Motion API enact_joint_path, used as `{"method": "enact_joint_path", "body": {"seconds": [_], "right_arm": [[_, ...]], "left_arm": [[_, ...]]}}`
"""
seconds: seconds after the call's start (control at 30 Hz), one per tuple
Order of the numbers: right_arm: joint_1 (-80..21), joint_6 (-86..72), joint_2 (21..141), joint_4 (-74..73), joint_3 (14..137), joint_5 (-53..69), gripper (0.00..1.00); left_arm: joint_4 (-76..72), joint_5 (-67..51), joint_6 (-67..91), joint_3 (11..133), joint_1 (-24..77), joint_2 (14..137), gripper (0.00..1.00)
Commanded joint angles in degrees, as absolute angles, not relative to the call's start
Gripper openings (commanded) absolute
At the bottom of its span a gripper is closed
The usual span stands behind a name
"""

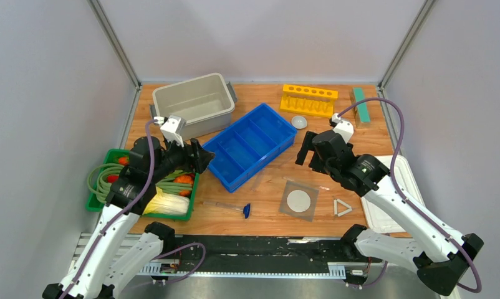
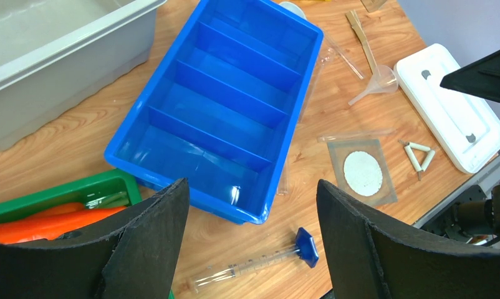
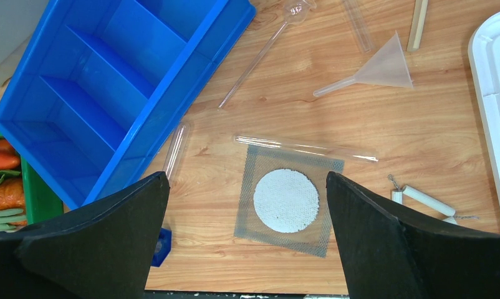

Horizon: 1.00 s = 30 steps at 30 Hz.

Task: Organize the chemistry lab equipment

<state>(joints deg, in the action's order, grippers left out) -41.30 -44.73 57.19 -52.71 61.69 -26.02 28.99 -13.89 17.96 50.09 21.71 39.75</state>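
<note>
The loose lab pieces lie on the wooden table in front of an empty blue divided tray [image 1: 250, 144]. They are a grey mesh with a white disc [image 1: 299, 200], a white triangle [image 1: 342, 207], a blue-tipped syringe [image 1: 235, 207], a clear funnel [image 3: 378, 70] and thin clear tubes [image 3: 307, 148]. A clear round dish [image 1: 299, 121] sits behind the tray. My left gripper [image 2: 252, 187] hangs open and empty over the tray's near-left corner, above the syringe [image 2: 260, 261]. Held above the mesh [image 3: 287, 199], my right gripper [image 3: 247, 177] is open and holds nothing.
A grey tub [image 1: 194, 103] stands at the back left. At the back are a yellow rack [image 1: 308, 99] and a green block [image 1: 361, 104]. A green bin of vegetables [image 1: 144, 187] sits at the left, a white lid [image 1: 391, 193] at the right edge.
</note>
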Motion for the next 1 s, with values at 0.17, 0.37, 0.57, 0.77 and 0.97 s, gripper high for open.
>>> {"method": "enact_joint_path", "body": {"seconds": [0.17,0.37,0.57,0.77,0.97], "right_arm": [[-41.1,-47.4,55.9,-52.0,61.8,-26.9,1.0],[-41.1,-50.6,56.6,-51.5,60.4,-25.1,1.0],[-41.5,-51.3,58.1,-39.6,54.3,-7.5,0.83],[-47.3,-54.8,64.5,-26.4,49.3,-1.7,0.64],[-55.4,-55.5,77.1,-28.6,55.0,-4.7,0.57]], "left_arm": [[28.2,-14.3,18.7,51.7,21.5,38.8,0.82],[29.0,-12.0,18.5,51.9,21.4,37.7,0.81],[30.2,-5.5,18.3,51.9,21.5,35.0,0.79],[32.5,2.4,18.1,52.3,21.4,33.0,0.79],[34.2,6.9,18.4,52.9,21.5,32.8,0.82]]}}
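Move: Lying some 18 cm to the right hand's left, 2 cm nearer the base and 19 cm below is the measuring cylinder's blue foot. The test tube beside the blue box is about 10 cm ahead and 15 cm left of that hand. The wire gauze lies almost beneath the hand, 3 cm ahead and 1 cm right. From the left hand the blue foot is about 12 cm right, 2 cm back and 25 cm down. Sweeping left and sinking towards the cylinder's blue foot, the right hand leaves its place over the gauze, about 13 cm across and 9 or 10 cm down, drawing back a little. It tips steeper and turns counter-clockwise while the wide-open fingers narrow to a bit over half, touching nothing. The left hand makes room, shifting some 5 cm left towards the vegetable crate and turning counter-clockwise. ##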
